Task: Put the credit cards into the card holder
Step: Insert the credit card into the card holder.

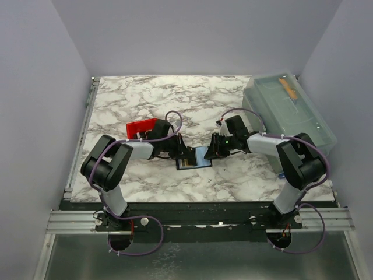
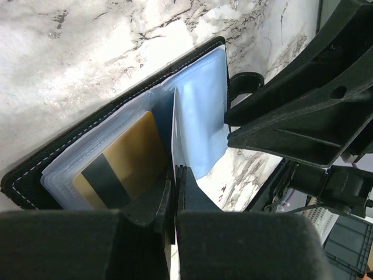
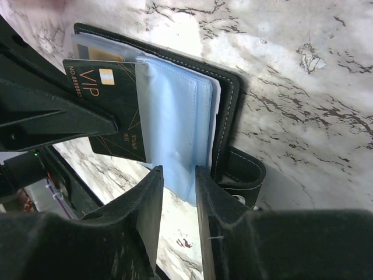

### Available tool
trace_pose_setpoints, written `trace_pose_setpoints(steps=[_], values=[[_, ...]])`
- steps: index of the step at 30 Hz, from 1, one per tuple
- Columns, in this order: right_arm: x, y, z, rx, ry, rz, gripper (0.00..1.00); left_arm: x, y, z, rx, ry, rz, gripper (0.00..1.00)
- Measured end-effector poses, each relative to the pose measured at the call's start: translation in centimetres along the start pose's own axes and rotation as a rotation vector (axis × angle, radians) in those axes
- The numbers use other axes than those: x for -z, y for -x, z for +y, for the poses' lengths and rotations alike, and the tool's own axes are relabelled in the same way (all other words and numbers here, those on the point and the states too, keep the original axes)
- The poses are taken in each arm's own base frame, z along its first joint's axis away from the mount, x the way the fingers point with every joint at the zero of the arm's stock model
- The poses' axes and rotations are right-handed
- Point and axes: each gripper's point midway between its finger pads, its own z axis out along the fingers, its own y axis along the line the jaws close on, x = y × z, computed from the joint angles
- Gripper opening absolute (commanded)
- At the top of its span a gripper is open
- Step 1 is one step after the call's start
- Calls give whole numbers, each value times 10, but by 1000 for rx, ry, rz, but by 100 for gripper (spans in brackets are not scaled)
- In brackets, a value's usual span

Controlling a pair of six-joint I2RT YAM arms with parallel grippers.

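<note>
The black card holder (image 1: 195, 158) lies open on the marble between both grippers. Its stitched cover (image 2: 17, 181) frames clear sleeve pages, and a yellowish credit card (image 2: 125, 160) with a dark strip sits in one sleeve. My left gripper (image 2: 176, 172) is shut on a dark credit card, holding it upright. In the right wrist view the dark credit card marked VIP (image 3: 111, 111) sticks partway out of a light blue sleeve (image 3: 175, 122). My right gripper (image 3: 178, 170) is narrowly open at that sleeve's near edge, gripping nothing. From above, the left gripper (image 1: 182, 153) and right gripper (image 1: 213, 153) flank the holder.
A small red tray (image 1: 141, 128) sits just behind the left gripper. A large translucent lidded box (image 1: 288, 111) stands at the back right, close to the right arm. The holder's snap strap (image 3: 245, 175) lies to the right of my right fingers. Grey walls enclose the table.
</note>
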Motion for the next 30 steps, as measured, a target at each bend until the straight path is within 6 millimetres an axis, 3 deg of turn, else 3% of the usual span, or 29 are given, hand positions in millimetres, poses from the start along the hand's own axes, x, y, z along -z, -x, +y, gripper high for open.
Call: trace_pose_setpoints(steps=[3, 7, 12, 22, 26, 30], values=[[1, -1, -2, 12, -15, 9, 33, 0, 0, 0, 8, -8, -7, 0], [1, 0, -3, 16, -24, 8, 20, -2, -1, -1, 28, -27, -12, 0], [-1, -3, -7, 6, -32, 12, 12, -3, -1, -2, 64, -71, -21, 0], [-5, -2, -6, -11, 4, 12, 9, -15, -2, -4, 149, -154, -55, 0], [-6, -2, -5, -19, 14, 14, 9, -18, -3, -7, 173, -163, -57, 26], [-6, -2, -5, -24, 17, 13, 9, -21, -2, -12, 183, -161, -61, 44]])
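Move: The black VIP card is already in the left fingers, already partly in the clear pocket on the holder's blue half. That pocket's middle lies about 4 cm right, 1 cm ahead and 2 cm below the left hand; the gold-striped card is 3 cm left, level ahead and 2 cm lower. From the right hand the pocket is some 3 cm left, 1 cm ahead and 1 cm below, with the strap loop 3 cm to the right, level ahead and 1 cm lower. Rightward, slowly and then quicker, the left hand pushes the card on into the clear pocket, about 2.5 cm in all, its fingers tipping some 12 degrees flatter, and at the very end they open and let go of it. Meanwhile the right hand sinks roughly 1 cm onto the right part of the blue pocket and closes its partly open fingers there, seeming to pinch it. ##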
